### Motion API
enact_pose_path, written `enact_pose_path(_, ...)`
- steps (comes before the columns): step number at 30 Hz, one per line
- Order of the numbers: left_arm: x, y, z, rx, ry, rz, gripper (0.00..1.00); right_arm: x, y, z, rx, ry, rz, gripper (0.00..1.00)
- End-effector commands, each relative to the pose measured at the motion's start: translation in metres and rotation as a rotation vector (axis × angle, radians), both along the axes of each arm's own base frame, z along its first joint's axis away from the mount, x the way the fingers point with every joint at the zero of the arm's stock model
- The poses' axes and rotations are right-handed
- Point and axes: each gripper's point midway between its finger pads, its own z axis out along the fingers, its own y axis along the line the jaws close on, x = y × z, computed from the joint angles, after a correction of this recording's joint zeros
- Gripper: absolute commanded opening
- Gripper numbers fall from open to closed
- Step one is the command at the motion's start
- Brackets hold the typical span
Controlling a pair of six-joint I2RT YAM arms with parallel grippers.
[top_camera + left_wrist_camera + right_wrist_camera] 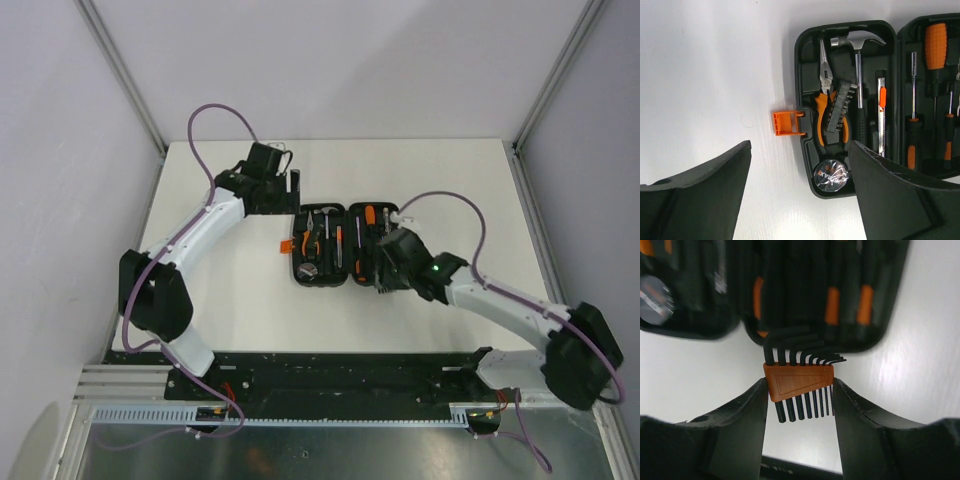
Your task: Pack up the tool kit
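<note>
The tool kit's black case (pixel 297 262) lies open at mid-table, its orange latch (pixel 786 123) sticking out to the left. Its left half holds pliers (pixel 826 85), a hammer (pixel 858 42), a bit strip (pixel 840 107), a knife (pixel 882 115) and a round foil-wrapped piece (pixel 830 175). Screwdrivers (pixel 936 45) lie in the right half. My right gripper (pixel 800 390) is shut on an orange holder of black hex keys (pixel 800 380), held over the near edge of the right half (pixel 805 340). My left gripper (pixel 800 150) is open and empty, above the case's left rim.
The white table (pixel 230 300) ends in grey walls at the left, back and right. A black rail (pixel 350 375) with both arm bases runs along the near edge. Purple cables (pixel 215 110) loop off each arm.
</note>
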Motion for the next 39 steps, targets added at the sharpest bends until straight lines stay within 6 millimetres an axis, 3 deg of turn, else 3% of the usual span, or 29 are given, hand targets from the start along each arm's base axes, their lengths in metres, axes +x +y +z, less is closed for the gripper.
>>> enact_pose_path(1, 0.001, 0.014, 0.011, -0.014, -0.04, 0.057, 0.83, 0.053, 0.059, 0.036, 0.073, -0.156, 0.125, 0.4)
enact_pose_path(8, -0.004, 0.043, 0.016, -0.022, -0.052, 0.14, 0.83, 0.103, 0.133, 0.028, 0.068, -0.19, 0.26, 0.4)
enact_pose_path(13, -0.008, 0.056, 0.017, -0.022, -0.056, 0.166, 0.84, 0.12, 0.163, 0.008, 0.025, -0.174, 0.31, 0.41)
enact_pose_path(23, -0.01, 0.059, 0.015, -0.026, -0.049, 0.172, 0.84, 0.128, 0.167, -0.02, -0.073, -0.098, 0.303, 0.5)
enact_pose_path(26, -0.01, 0.059, 0.015, -0.028, -0.046, 0.169, 0.84, 0.128, 0.168, -0.023, -0.116, -0.084, 0.313, 0.61)
enact_pose_path(31, -0.01, 0.058, 0.012, -0.03, -0.038, 0.167, 0.84, 0.128, 0.176, 0.0, -0.124, -0.136, 0.338, 0.82)
enact_pose_path(35, -0.01, 0.058, 0.009, -0.033, -0.029, 0.168, 0.84, 0.133, 0.177, 0.029, -0.093, -0.183, 0.323, 0.84)
enact_pose_path(39, -0.012, 0.054, 0.002, -0.044, -0.006, 0.155, 0.84, 0.139, 0.162, 0.047, -0.056, -0.192, 0.268, 0.81)
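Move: Some 12 cm ahead of the right hand, 16 cm to its left and 6 cm lower is the free spot in the kit's left tray for the hex key set it holds. The bit holder is about 4 cm beyond that spot, the round silver piece about 4 cm nearer the base and 3 cm left of it, and the utility knife 5 cm right of it and 2 cm farther out. From the left hand, the spot lies some 4 cm back, 9 cm right and 14 cm down. Carrying the hex key set over the open kit, the right hand sweeps about 17 cm left and 12 cm forward, turning some 20 degrees counter-clockwise. It sinks about 4 cm into the left tray late in the sweep, opens to let go of the set, and rises nearly 3 cm. Meanwhile the open, empty left hand shifts about 5 cm left, away from the tray. ##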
